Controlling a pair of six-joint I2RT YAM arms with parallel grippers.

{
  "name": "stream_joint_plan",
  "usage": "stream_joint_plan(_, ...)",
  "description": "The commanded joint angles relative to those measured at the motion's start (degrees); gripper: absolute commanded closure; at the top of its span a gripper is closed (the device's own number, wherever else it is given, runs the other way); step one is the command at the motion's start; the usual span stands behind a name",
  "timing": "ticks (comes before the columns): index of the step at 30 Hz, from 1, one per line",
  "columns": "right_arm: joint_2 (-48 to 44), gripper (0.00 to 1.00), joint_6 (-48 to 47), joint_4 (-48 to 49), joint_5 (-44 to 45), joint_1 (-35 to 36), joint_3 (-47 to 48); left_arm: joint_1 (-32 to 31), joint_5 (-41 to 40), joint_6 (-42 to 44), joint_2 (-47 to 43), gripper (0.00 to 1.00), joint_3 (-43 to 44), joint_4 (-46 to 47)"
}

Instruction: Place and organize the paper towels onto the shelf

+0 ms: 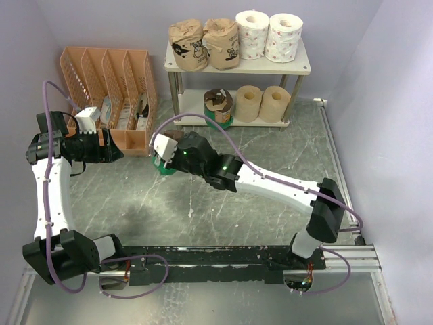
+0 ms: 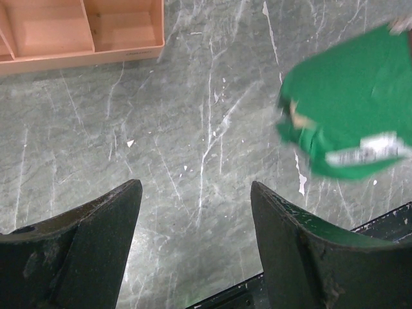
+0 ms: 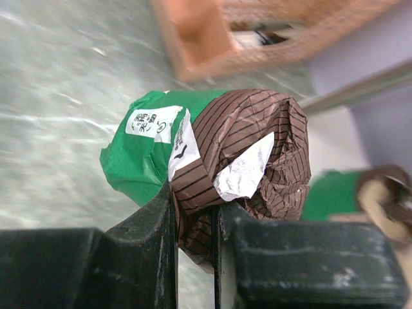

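Note:
My right gripper (image 3: pixel 195 212) is shut on the brown striped end wrap of a green-wrapped paper towel roll (image 3: pixel 138 161), which hangs well above the floor. From above, that roll (image 1: pixel 164 169) shows as a green edge under the right gripper (image 1: pixel 162 158), left of the shelf (image 1: pixel 237 70). The top tier carries two brown cartoon-print rolls (image 1: pixel 188 44) and two white rolls (image 1: pixel 252 34). The lower tier carries a green-and-brown roll (image 1: pixel 220 107) and two tan rolls (image 1: pixel 248 103). My left gripper (image 2: pixel 196 193) is open over bare floor, with the held green roll (image 2: pixel 347 109) to its right.
An orange perforated file organizer (image 1: pixel 108 74) stands at the back left, close to the left gripper (image 1: pixel 115 150); its base (image 2: pixel 84 32) also shows in the left wrist view. Walls close in the marbled floor on three sides. A black rail (image 1: pixel 223 257) runs along the near edge.

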Motion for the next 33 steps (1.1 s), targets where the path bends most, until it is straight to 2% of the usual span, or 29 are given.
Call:
stream_joint_plan(1, 0.22, 1.00, -15.72, 3.89, 20.56, -1.36, -2.70, 0.54, 1.84, 0.10, -0.07, 0.21, 0.36, 1.63)
stream_joint_plan(4, 1.80, 1.00, -22.45, 12.53, 23.80, -3.53, -4.15, 0.58, 1.96, -0.45, -0.07, 0.21, -0.02, 2.02)
stream_joint_plan(9, 8.37, 1.00, -29.88, 16.43, 26.36, -6.87, 1.45, 0.51, 1.69, -0.29, -0.43, 0.21, -0.39, 2.10)
stream_joint_plan(16, 16.03, 1.00, -35.37, 21.63, 24.70, -11.54, 7.42, 0.55, 0.87, -0.33, -1.39, 0.21, -1.07, 2.50)
stream_joint_plan(33, 31.16, 1.00, -37.00, 25.50, 19.03, -18.05, 18.52, 0.52, -1.22, -0.12, 2.92, 0.22, 0.27, 2.21)
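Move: The held green and brown roll is bound for the empty left part of the lower shelf, roughly 27 cm ahead of the right hand, 8 cm to its right and 14 cm lower. The green roll already standing there is about 8 cm right of that place, the plain brown roll some 19 cm right of it, both level with it. The shelf's front left post is about 20 cm straight ahead of the hand. From the left hand, the place lies some 24 cm ahead, 25 cm right and 12 cm down. The green and brown roll, still pinched by its brown wrapped end, is carried by the right hand roughly 24 cm forward from open table in over the lower shelf, veering some 6 cm right at first and then running almost straight, before sinking a few centimetres towards the boards beside the standing green roll. On the way the fingers swing about 35 degrees clockwise to point mostly forward, keeping their grip. ##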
